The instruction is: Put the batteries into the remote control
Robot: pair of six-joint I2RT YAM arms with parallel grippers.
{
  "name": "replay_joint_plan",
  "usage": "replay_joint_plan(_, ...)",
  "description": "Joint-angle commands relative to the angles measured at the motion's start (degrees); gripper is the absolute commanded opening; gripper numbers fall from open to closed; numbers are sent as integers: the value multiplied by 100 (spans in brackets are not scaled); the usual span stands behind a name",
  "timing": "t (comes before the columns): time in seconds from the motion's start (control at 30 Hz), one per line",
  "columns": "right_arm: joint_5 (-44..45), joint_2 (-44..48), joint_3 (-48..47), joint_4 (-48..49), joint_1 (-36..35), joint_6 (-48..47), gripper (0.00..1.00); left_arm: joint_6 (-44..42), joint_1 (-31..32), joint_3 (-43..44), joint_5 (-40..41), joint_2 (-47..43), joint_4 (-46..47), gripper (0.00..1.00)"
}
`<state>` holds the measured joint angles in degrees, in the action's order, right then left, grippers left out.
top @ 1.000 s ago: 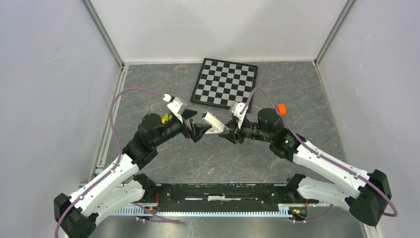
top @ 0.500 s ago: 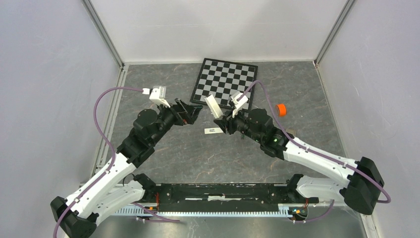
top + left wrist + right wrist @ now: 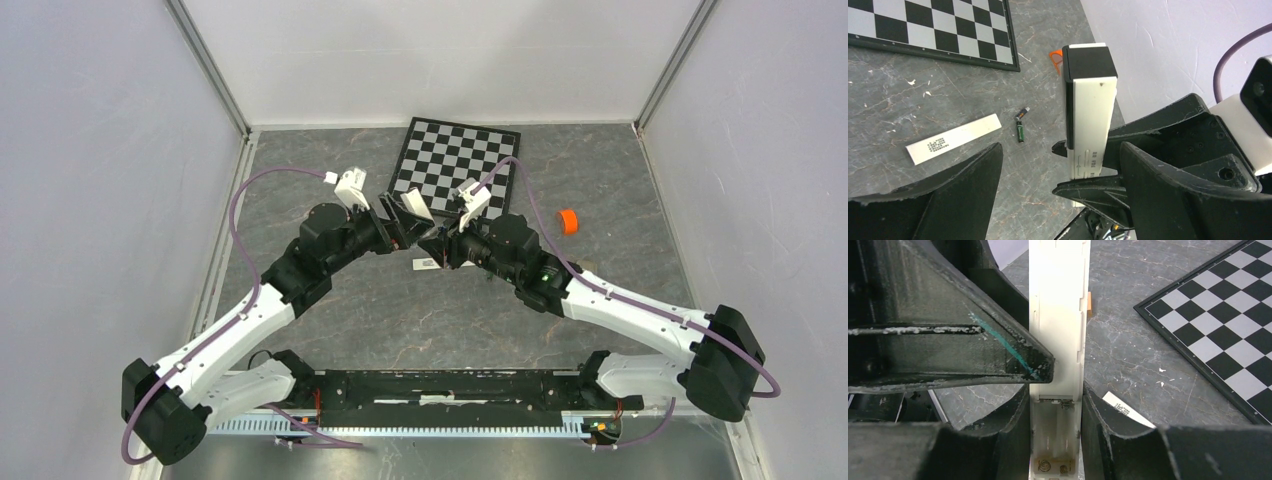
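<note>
The white remote control [image 3: 1090,110] stands on end in the air, and my right gripper [image 3: 1055,390] is shut on its lower part. Its open battery recess [image 3: 1057,437] faces the right wrist camera, two springs showing and nothing in it. My left gripper [image 3: 1059,150] is open and straddles the remote, whose side lies close to the right-hand finger [image 3: 1188,195]. Two batteries [image 3: 1020,132] lie on the table past the remote, apart from both grippers. In the top view the left gripper [image 3: 402,222] and the right gripper [image 3: 432,240] meet at the remote [image 3: 415,205].
A white strip with dark print [image 3: 953,138] lies flat on the table near the batteries. A chessboard [image 3: 455,165] lies at the back. An orange cap [image 3: 568,221] sits to the right of the arms. Grey walls close in the table's sides.
My right gripper has tipped the remote upright and carried it to the left. My left gripper drew away to the left, then came back around the remote, its jaws slightly narrower.
</note>
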<state>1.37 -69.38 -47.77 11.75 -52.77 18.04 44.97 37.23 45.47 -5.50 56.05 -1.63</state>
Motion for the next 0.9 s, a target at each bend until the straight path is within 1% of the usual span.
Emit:
replay_joint_plan(0.0, -300, -33, -268, 268, -37, 130, 4, 424, -66, 252, -96, 58, 383, 89)
replay_joint_plan(0.07, -452, -55, -264, 301, -29, 140, 4, 500, -100, 220, -81, 87, 471, 87)
replay_joint_plan(0.13, -612, -41, -238, 350, -31, 138, 4, 545, -150, 231, -100, 119, 497, 81)
replay_joint_plan(0.23, -626, -25, -260, 259, -31, 99, 4, 604, -220, 251, -267, 180, 513, 72)
replay_joint_plan(0.3, -628, -19, -251, 283, -31, 95, 4, 642, -221, 234, -391, 233, 572, 64)
replay_joint_plan(0.4, -631, -89, -267, 303, -36, 150, 4, 668, -225, 215, -649, 337, 678, 49)
replay_joint_plan(0.47, -655, -142, -297, 265, -39, 156, 4, 424, -224, 274, -856, 399, 646, 42)
replay_joint_plan(0.53, -638, -182, -375, 99, -31, 144, 5, 52, -233, 430, -995, 486, 316, 31)
replay_joint_plan(0.57, -630, -189, -405, -17, -28, 133, 8, -140, -240, 517, -1071, 522, 207, 24)
replay_joint_plan(0.6, -629, -179, -434, -145, -23, 112, 15, -337, -255, 558, -1105, 550, -38, 15)
replay_joint_plan(0.63, -629, -144, -443, -240, -14, 85, 25, -495, -283, 575, -1114, 555, -150, 8)
replay_joint_plan(0.67, -617, -84, -429, -353, 1, 58, 39, -597, -317, 564, -1118, 548, -204, 2)
replay_joint_plan(0.7, -559, -21, -403, -478, 17, 57, 53, -690, -389, 540, -1147, 528, -229, 2)
replay_joint_plan(0.73, -523, 100, -363, -608, 36, 51, 65, -775, -448, 484, -1177, 492, -230, 2)
replay_joint_plan(0.77, -495, 242, -289, -703, 60, 46, 70, -864, -512, 436, -1202, 449, -212, 2)
replay_joint_plan(0.8, -483, 379, -217, -805, 91, 48, 73, -980, -559, 361, -1288, 380, -170, 2)
replay_joint_plan(0.87, -447, 707, -85, -1056, 190, 129, 74, -1309, -585, 252, -1592, 244, -69, 2)
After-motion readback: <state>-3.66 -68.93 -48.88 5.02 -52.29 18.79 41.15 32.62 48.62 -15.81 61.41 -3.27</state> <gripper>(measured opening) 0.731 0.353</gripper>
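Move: The remote stands roughly upright in the right hand's pinch near its lower end; its middle lies about 4 cm above that hand, 3 cm ahead and 3 cm to its left. From the open left hand, whose fingers already straddle it, the remote's middle is some 2 cm to the right and 1 cm lower. The white bar lies about 22 cm below the right hand, 1 cm ahead; the loose batteries are 13 cm to that hand's right, as far below. The remote's upper, black-ended part is pinched by the left fingers as they close from nearly wide open, that hand easing about 1 cm forward and to its right, then sinking about 1 cm. The right hand, still gripping the lower end, first brings the remote about 1.5 cm back, as much down, and slightly left; once the left grip has closed, its fingers open and it edges right. ##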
